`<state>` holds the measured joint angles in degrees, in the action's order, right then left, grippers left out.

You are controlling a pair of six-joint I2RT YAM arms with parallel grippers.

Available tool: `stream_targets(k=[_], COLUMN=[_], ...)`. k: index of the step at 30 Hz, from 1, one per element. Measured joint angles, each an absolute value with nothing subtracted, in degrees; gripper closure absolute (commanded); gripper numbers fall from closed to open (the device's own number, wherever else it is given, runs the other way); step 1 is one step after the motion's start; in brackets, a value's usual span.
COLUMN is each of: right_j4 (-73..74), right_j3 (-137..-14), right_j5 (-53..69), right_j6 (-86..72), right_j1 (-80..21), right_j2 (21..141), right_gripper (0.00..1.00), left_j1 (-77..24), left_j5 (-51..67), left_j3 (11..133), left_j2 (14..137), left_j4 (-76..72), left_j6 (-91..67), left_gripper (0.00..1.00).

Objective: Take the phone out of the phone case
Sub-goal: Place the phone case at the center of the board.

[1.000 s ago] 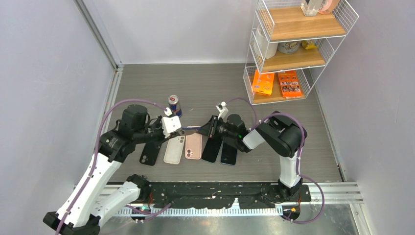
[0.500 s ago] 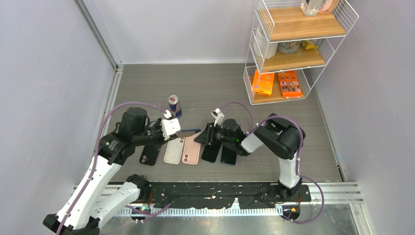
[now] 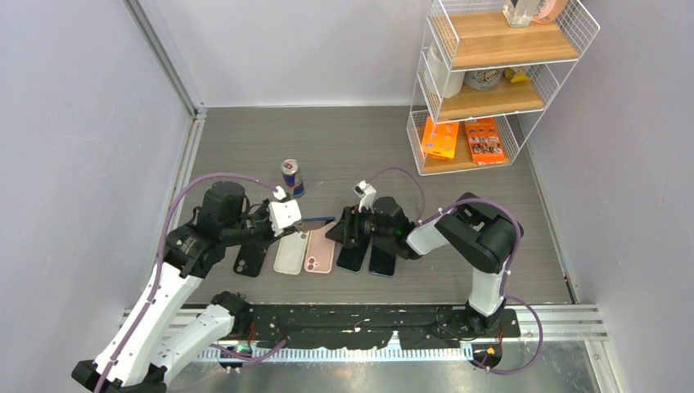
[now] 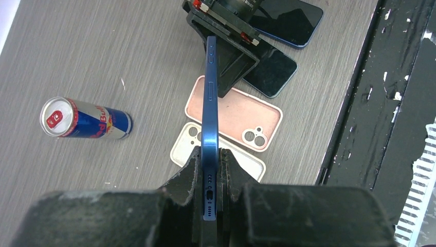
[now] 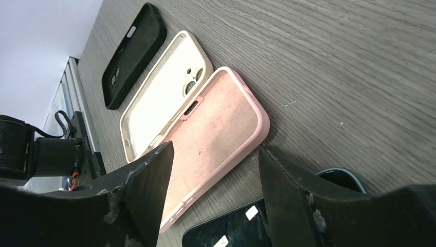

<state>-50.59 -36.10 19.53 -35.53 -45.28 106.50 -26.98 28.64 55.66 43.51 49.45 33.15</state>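
Note:
A blue phone (image 4: 209, 103) stands on edge in the air, with my left gripper (image 4: 208, 170) shut on its lower end. In the top view the phone (image 3: 315, 220) sticks out to the right of that gripper (image 3: 296, 223). Below it an empty pink phone case (image 5: 211, 134) lies flat on the table, inner side up. My right gripper (image 5: 215, 149) hangs open just over the far end of that case (image 3: 320, 250) with nothing between its fingers. Its tip (image 3: 335, 231) sits close to the far end of the blue phone.
An empty white case (image 3: 290, 251) and a black case (image 3: 250, 256) lie left of the pink one. Two dark phones (image 3: 353, 255) (image 3: 381, 260) lie face up to its right. A drink can (image 3: 292, 177) stands behind them. A wire shelf (image 3: 483, 82) fills the back right.
My right gripper has opened and moved slightly down, and the pink case now lies free on the table. My left gripper keeps its hold on the blue phone.

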Motion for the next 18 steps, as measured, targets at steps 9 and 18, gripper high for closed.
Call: stream_targets(k=[9, 18], right_j4=[-45.4, -40.3], right_j3=[-36.6, -36.8], right_j5=[18.0, 17.1], right_j6=[-31.5, -25.8], right_j1=[-45.3, -43.8], right_j2=[103.4, 95.7], right_gripper=[0.28, 0.00], left_j1=[-27.0, -27.0], left_j5=[28.5, 28.5], left_j3=[55.4, 55.3], left_j2=[43.3, 42.9], left_j4=[49.5, 49.5], left_j6=[33.2, 33.2], left_gripper=[1.00, 1.00])
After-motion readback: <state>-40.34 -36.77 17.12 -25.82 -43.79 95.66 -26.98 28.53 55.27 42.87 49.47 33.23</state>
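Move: Just left of the right hand and behind it lies the pink phone case, its middle about 3 cm to the left, 3 cm back and 3 cm below. The white phone case lies some 9 cm left of the pink one and 1 cm nearer the base; the black phone is roughly 7 cm right of this hand and 3 cm back. The blue phone hangs about 7 cm left, 5 cm back and 13 cm above. From the left hand, the pink case lies about 5 cm ahead, 9 cm right and 20 cm below. Backing off the pink case with its fingers already parted, the right hand hardly shifts at first, then climbs about 4 cm with a smaller drift right and forward. Its fingers spread wider and the wrist rolls some 10 degrees, forward side rising. The left hand stays in place, still pinching the blue phone by its near end. ##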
